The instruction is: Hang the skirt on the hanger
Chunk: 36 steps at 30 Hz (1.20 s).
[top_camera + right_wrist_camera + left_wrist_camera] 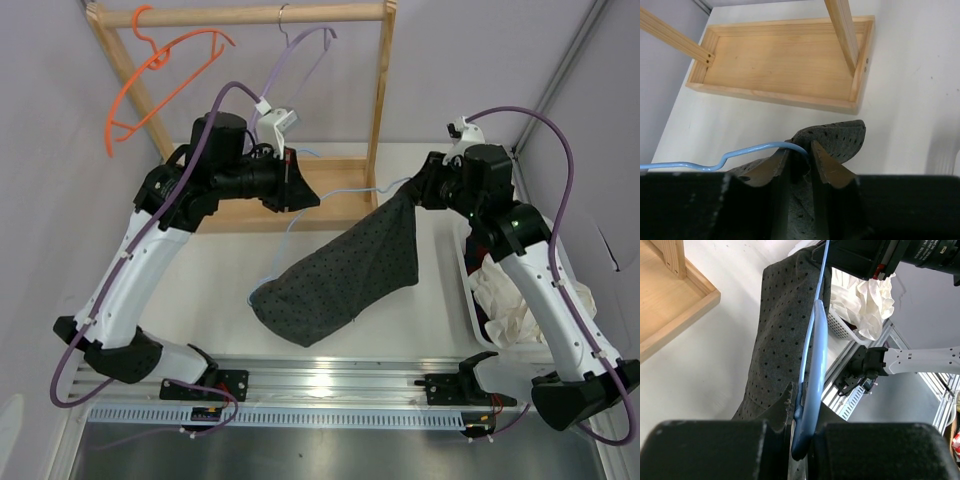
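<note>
The light-blue wire hanger (345, 190) stretches between my two grippers above the table. My left gripper (300, 185) is shut on its thick hook end (817, 355), which runs up between the jaws (802, 440). The dotted charcoal skirt (340, 270) hangs slantwise, its top corner raised at my right gripper (415, 190) and its lower end hanging above the table. In the right wrist view the hanger (740, 152) curves into the skirt's folded edge (840, 137), and my right gripper (801, 150) is pinched on that fabric. The skirt (780, 330) drapes along the wire.
A wooden rack (375, 110) stands at the back, with an orange hanger (150, 75) and a purple hanger (300, 60) on its rail. Its base tray (785, 65) lies just beyond the skirt. A white basket (468, 290) on the right holds white cloth (510, 300) and dark red cloth (495, 325).
</note>
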### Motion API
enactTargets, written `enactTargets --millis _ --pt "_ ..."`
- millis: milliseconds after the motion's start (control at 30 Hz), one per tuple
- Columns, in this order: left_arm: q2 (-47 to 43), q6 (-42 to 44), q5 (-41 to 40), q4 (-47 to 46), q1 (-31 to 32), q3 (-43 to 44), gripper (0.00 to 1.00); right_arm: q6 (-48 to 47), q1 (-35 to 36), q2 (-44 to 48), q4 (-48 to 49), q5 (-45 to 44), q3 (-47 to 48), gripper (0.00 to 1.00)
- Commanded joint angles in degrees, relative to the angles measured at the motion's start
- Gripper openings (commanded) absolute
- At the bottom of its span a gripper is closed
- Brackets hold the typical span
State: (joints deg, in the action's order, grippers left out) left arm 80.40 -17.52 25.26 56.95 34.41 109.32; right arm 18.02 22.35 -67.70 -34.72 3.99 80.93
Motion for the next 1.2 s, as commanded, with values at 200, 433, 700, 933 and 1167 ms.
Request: enactTargets --millis 200,433,700,933,1167 --pt "-5.6 -1.47 1.9 -3.51 -2.07 -0.86 0.0 -0.18 -3.45 -2.35 1.14 6.29 3.89 0.52" --pt "-6.04 -1.29 -1.6 -2.9 -2.16 -0.86 0.0 0.79 -2.84 2.13 3.61 9.63 1.17 0.65" --pt "-4.82 -1.64 -11.97 -1.14 -2.07 3.61 0.0 3.07 -2.92 5.47 2.64 5.51 -1.47 0.73" --pt "3.88 -1.47 -22.87 6.24 -1.45 18.9 0.0 3.69 -3.01 5.3 1.15 4.54 0.28 0.72" --pt "11.43 -2.78 -29.03 5.54 -0.75 27.08 0.0 3.77 -3.01 3.72 -0.44 5.5 3.62 0.71"
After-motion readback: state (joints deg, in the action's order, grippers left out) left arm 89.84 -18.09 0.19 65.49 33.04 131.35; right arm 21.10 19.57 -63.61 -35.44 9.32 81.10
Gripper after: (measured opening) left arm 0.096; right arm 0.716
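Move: About 25 cm ahead of the left hand, 7 cm to its right and 15 cm higher is the bar's free stretch. The purple hanger is some 22 cm ahead, 2 cm left and 5 cm up; the right post is 25 cm ahead, 14 cm right and 10 cm lower. The skirt's middle is level fore-and-aft with the left hand, 8 cm right, 17 cm down; from the right hand, 9 cm back, 12 cm left and 11 cm down. Carrying the blue hanger by its neck, the left hand first eases left, then swings forward and up towards the rack bar, ending about 7 cm farther out, while the wrist turns some 25 degrees counter-clockwise. Meanwhile the right fingers open wide, let go of the skirt's corner at the hanger's end, and draw back and up a couple of centimetres. ##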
